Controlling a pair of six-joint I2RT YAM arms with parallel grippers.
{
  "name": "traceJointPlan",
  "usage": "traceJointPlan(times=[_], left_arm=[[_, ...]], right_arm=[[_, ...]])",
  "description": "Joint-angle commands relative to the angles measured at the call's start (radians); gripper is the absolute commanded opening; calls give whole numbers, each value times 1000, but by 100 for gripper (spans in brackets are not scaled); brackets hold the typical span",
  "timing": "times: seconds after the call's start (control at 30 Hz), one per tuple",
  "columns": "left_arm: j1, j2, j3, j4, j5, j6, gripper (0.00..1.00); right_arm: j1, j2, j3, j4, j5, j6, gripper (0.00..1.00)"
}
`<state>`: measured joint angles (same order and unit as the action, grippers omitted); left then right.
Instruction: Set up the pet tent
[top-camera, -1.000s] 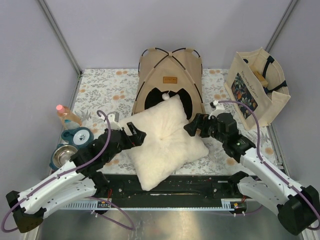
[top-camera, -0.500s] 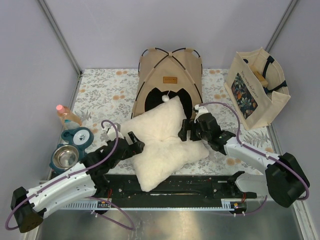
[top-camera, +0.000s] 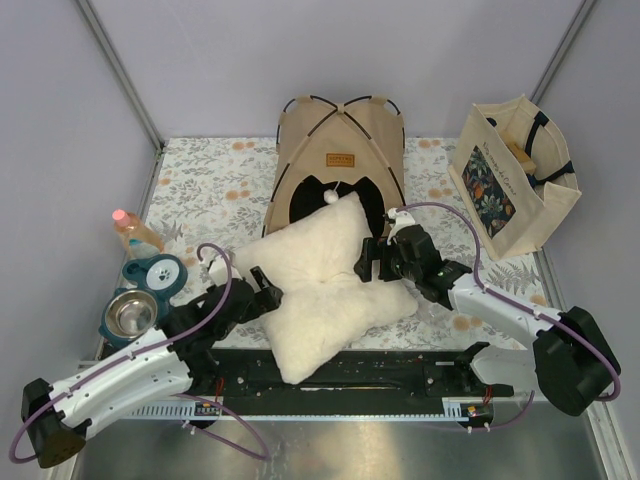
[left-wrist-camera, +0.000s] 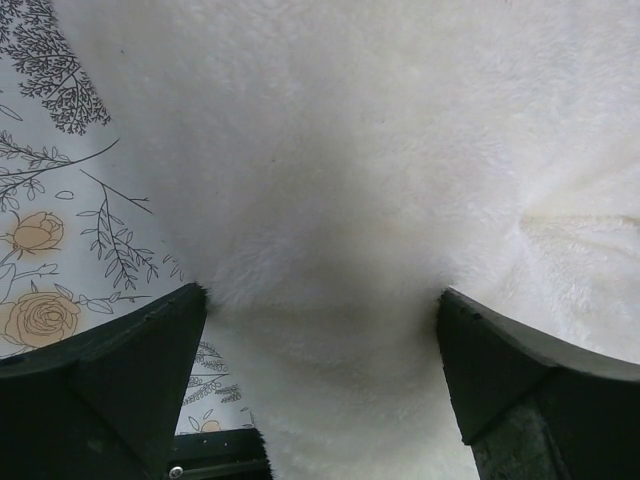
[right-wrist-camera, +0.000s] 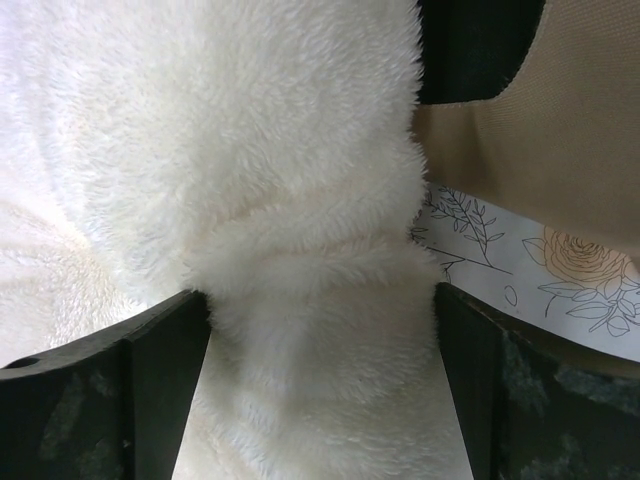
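The pet tent (top-camera: 340, 150) stands upright at the back of the table, tan with black poles, a dark arched doorway and a white pom-pom (top-camera: 329, 197). A white fluffy cushion (top-camera: 325, 280) lies in front of it, its far corner at the doorway and its two sides pushed inward. My left gripper (top-camera: 268, 292) is open, pressed into the cushion's left side; cushion (left-wrist-camera: 350, 150) fills the gap of that gripper (left-wrist-camera: 320, 330). My right gripper (top-camera: 372, 262) is open against the right side, with cushion (right-wrist-camera: 250, 150) between the jaws of the gripper (right-wrist-camera: 320, 330). Tan tent fabric (right-wrist-camera: 560, 170) shows beside it.
A beige tote bag (top-camera: 515, 175) with a floral print stands at the back right. At the left edge are a bottle (top-camera: 130, 228), a blue round dish (top-camera: 160, 270) and a steel bowl (top-camera: 130, 313). The floral mat (top-camera: 210, 185) covers the table.
Both grippers moved down from above the cushion and pushed into its left and right sides. The cushion has gone from a flat diamond to a shape pinched at the middle.
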<state>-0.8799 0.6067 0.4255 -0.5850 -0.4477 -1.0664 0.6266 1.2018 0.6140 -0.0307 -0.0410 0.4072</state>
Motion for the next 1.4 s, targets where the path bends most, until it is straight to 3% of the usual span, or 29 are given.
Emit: traceJointPlan(times=[0.0, 0.17, 0.23, 0.33, 0.37, 0.5, 0.57, 0.6, 0.87, 1.13, 1.37], left_arm=[[-2, -27, 30, -29, -33, -4, 99], [-2, -13, -54, 146, 29, -10, 99], [-4, -15, -112, 281, 64, -20, 99], [-4, 1, -171, 471, 104, -17, 95], [-4, 11, -174, 519, 115, -6, 89], [-4, 91, -102, 570, 159, 74, 33], [-4, 114, -50, 568, 184, 130, 5], [-4, 120, -27, 570, 188, 150, 0], [-31, 200, 171, 655, 313, 325, 0], [-65, 508, 392, 697, 354, 393, 0], [-68, 740, 594, 587, 291, 382, 0]], right_arm=[[12, -13, 43, -12, 26, -10, 99], [12, 50, 52, 9, -52, -7, 98], [19, 71, 52, 20, -80, -2, 91], [48, 74, 44, 22, -88, -4, 74], [57, 71, 44, 22, -89, -4, 67], [79, 38, 59, 38, -92, 7, 16], [82, -2, 69, -8, -94, 13, 0], [82, -28, 70, -17, -96, 15, 0], [84, -200, 115, -107, -123, -1, 0], [82, -154, 150, -87, -111, 10, 0], [82, -111, 148, -55, -36, 24, 0]])
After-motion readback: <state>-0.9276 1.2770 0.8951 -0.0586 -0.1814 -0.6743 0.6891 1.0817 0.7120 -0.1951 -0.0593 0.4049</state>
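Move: The cushion's middle lies about 13 cm right of the left hand, level with it and 2 cm below, with its left edge between the open fingers. From the right hand the middle is some 10 cm left, 6 cm back. The tent doorway and its hanging pompom are about 20 cm ahead and 16 right of the left hand, 13 ahead and 7 left of the right. The blue feeder stands about 28 cm left of the left hand. Both hands dip a centimetre or two and shut their open fingers on the cushion's plush, then lift, the right rising about 7 cm and easing a little back down. The left carries its pinch some 18 cm right and 8 forward, towards the right hand and the tent doorway, rising about 12 cm before sinking slightly, and turns roughly 25 degrees clockwise while its fingers tip up. ##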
